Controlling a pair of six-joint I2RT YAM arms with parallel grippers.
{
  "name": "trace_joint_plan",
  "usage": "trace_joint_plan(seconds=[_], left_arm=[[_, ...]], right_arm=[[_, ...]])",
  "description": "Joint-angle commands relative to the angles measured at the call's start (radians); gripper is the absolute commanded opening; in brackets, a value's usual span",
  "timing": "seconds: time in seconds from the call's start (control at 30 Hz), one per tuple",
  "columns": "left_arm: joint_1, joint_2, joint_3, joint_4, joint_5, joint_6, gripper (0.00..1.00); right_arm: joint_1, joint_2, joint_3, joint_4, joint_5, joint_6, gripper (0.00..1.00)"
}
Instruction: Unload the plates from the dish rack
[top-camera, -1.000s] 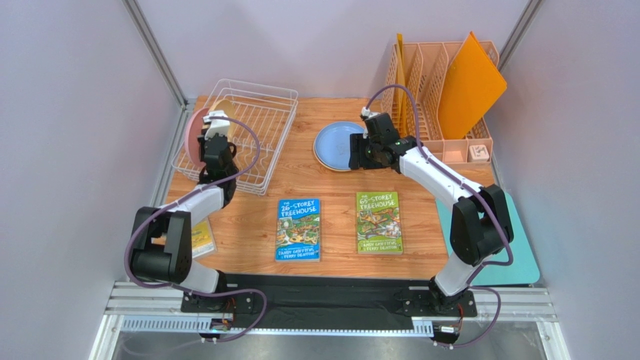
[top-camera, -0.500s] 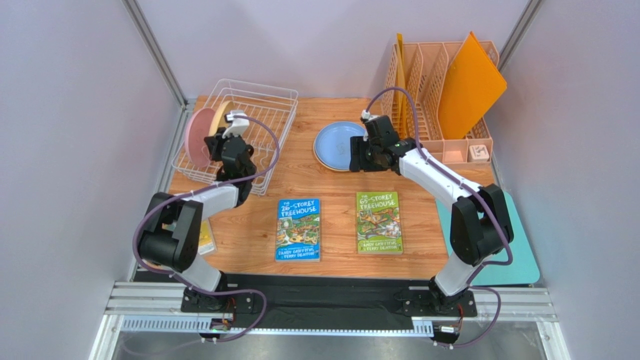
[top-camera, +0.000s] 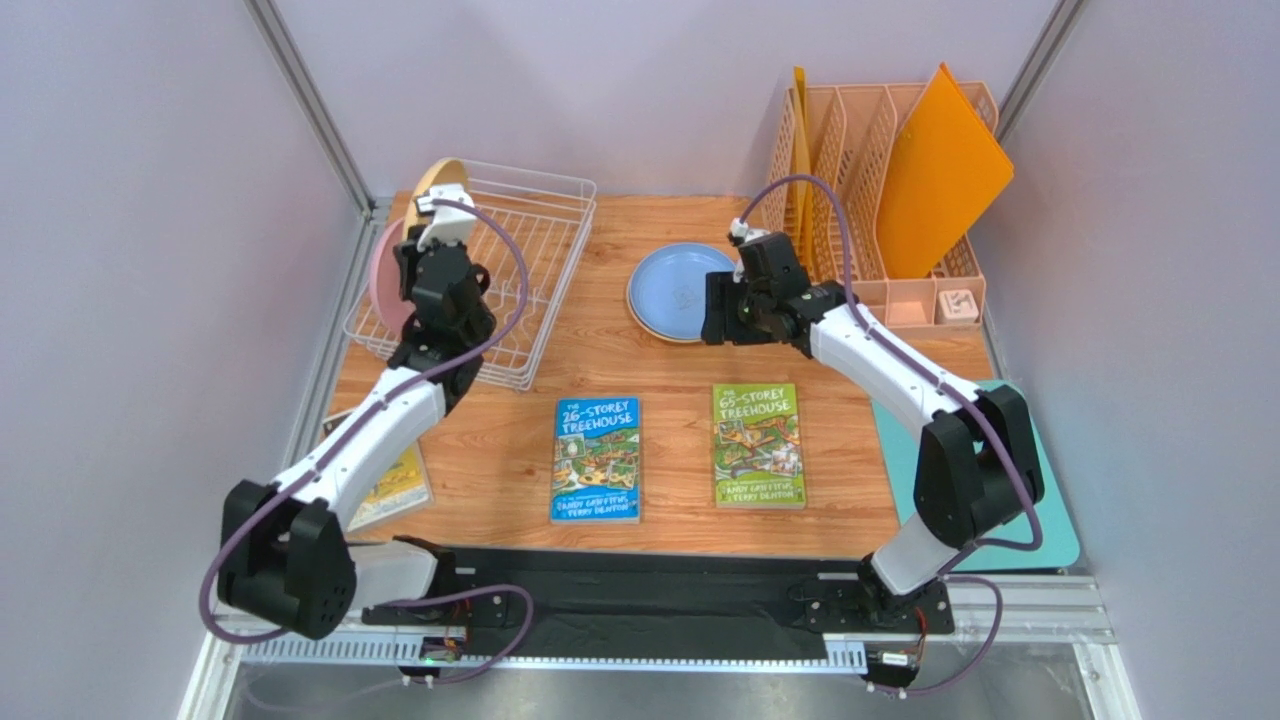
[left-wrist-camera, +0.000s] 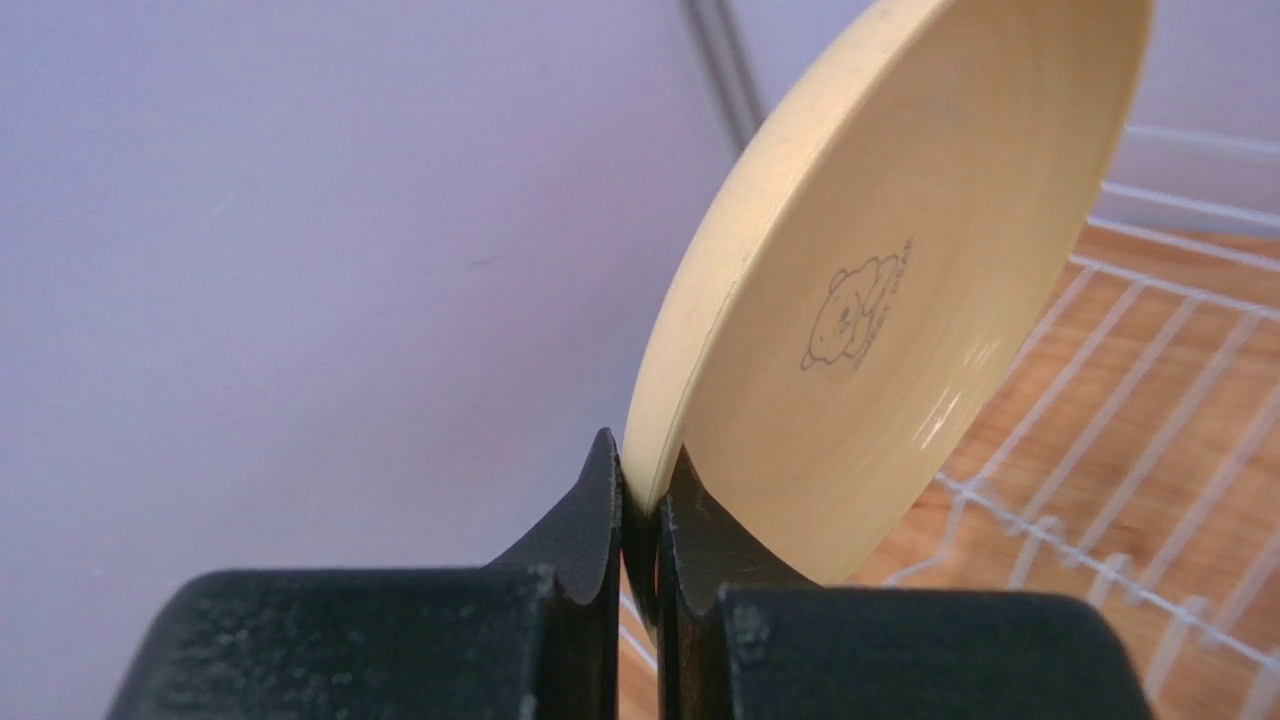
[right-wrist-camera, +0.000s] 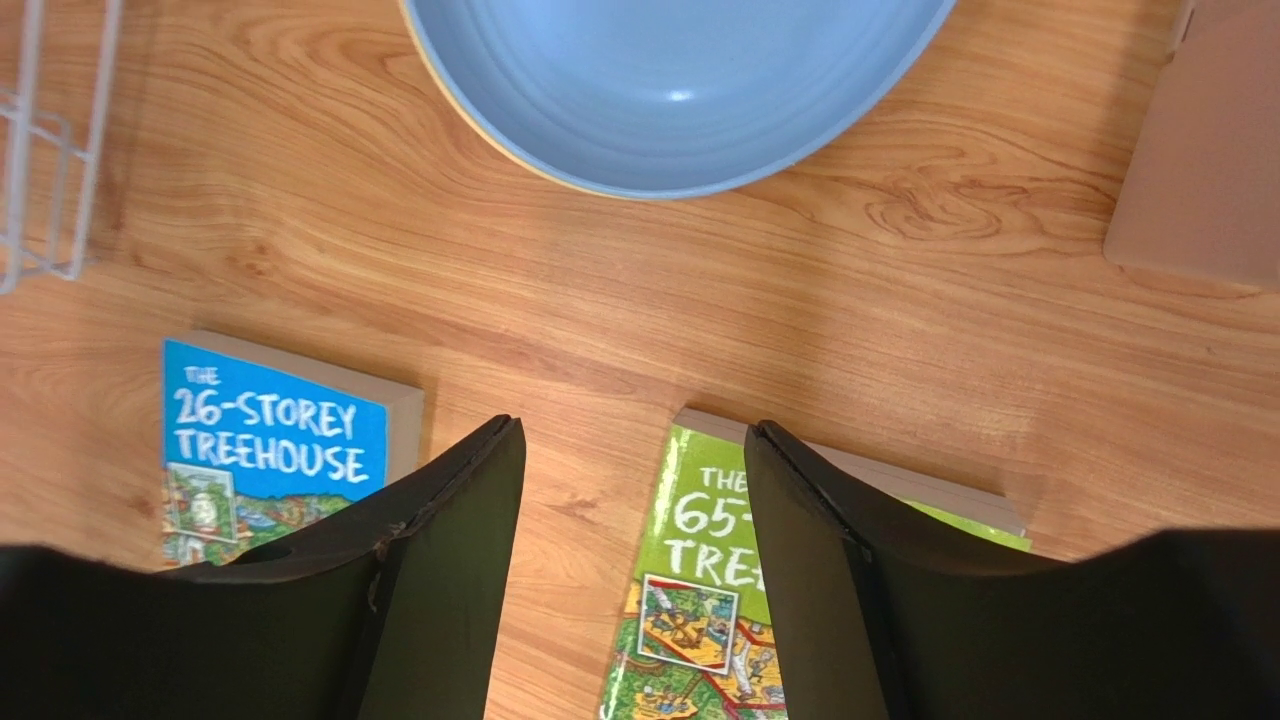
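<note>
The white wire dish rack (top-camera: 504, 278) stands at the back left; its wires show in the left wrist view (left-wrist-camera: 1157, 390). My left gripper (top-camera: 437, 207) is shut on the lower rim of a cream-yellow plate (top-camera: 437, 176), held upright above the rack's far left side. The pinch (left-wrist-camera: 642, 477) and the plate (left-wrist-camera: 902, 255) show in the left wrist view. A pink plate (top-camera: 385, 278) stands upright in the rack's left side. A light blue plate (top-camera: 669, 290) lies flat on the table. My right gripper (top-camera: 712, 312) is open and empty beside it (right-wrist-camera: 631, 443), with the blue plate (right-wrist-camera: 676, 75) just ahead.
A blue book (top-camera: 597, 458) and a green book (top-camera: 757, 444) lie at the table's front middle. A peach organizer with orange folders (top-camera: 887, 180) stands back right. A teal mat (top-camera: 1044, 518) lies at the right edge, a yellow book (top-camera: 394, 483) at the left.
My left gripper has lifted the cream-yellow plate up out of the rack, toward its far left corner. The right gripper has stayed open beside the blue plate.
</note>
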Motion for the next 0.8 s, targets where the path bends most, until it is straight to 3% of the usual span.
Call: trace_joint_plan(seconds=[0.0, 0.03, 0.2, 0.4, 0.77], left_arm=[[-0.013, -0.113, 0.184, -0.569, 0.325, -0.412, 0.00], [-0.015, -0.132, 0.209, -0.651, 0.381, -0.514, 0.00], [-0.016, -0.166, 0.184, -0.694, 0.719, -0.745, 0.00], [-0.016, -0.105, 0.158, -0.662, 1.015, -0.895, 0.00], [-0.016, -0.047, 0.094, -0.543, 1.199, -0.992, 0.00]], right_arm=[[0.005, -0.091, 0.002, 0.102, -0.084, 0.021, 0.61], [0.005, -0.096, 0.001, 0.135, -0.106, 0.029, 0.62], [0.006, -0.094, 0.010, 0.230, -0.193, 0.060, 0.62], [0.006, -0.070, 0.019, 0.339, -0.259, 0.098, 0.62], [0.005, 0.008, 0.016, 0.419, -0.312, 0.129, 0.62]])
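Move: The cream plate already hangs nearly on edge in the left gripper, lifted above the rack; the open right gripper it is being taken to is some 42 cm to the left hand's right, roughly 3 cm back and 17 cm lower. The pink plate is about 7 cm left, 1 cm ahead and 17 cm below the left hand. From the right hand, the cream plate is around 39 cm left, 8 cm ahead and 20 cm up, while the blue plate lies 7 cm ahead, 5 cm left, 11 cm below. The cream plate, still pinched at its rim, is swung about 20 cm to the right towards the right gripper, rising slightly before sinking to end some 8 cm lower, as the left wrist rolls and turns clockwise by about 75 degrees in all. The right hand comes up about 8 cm and left about 7 to meet it, fingers staying open, tilting to face the plate's free rim. ##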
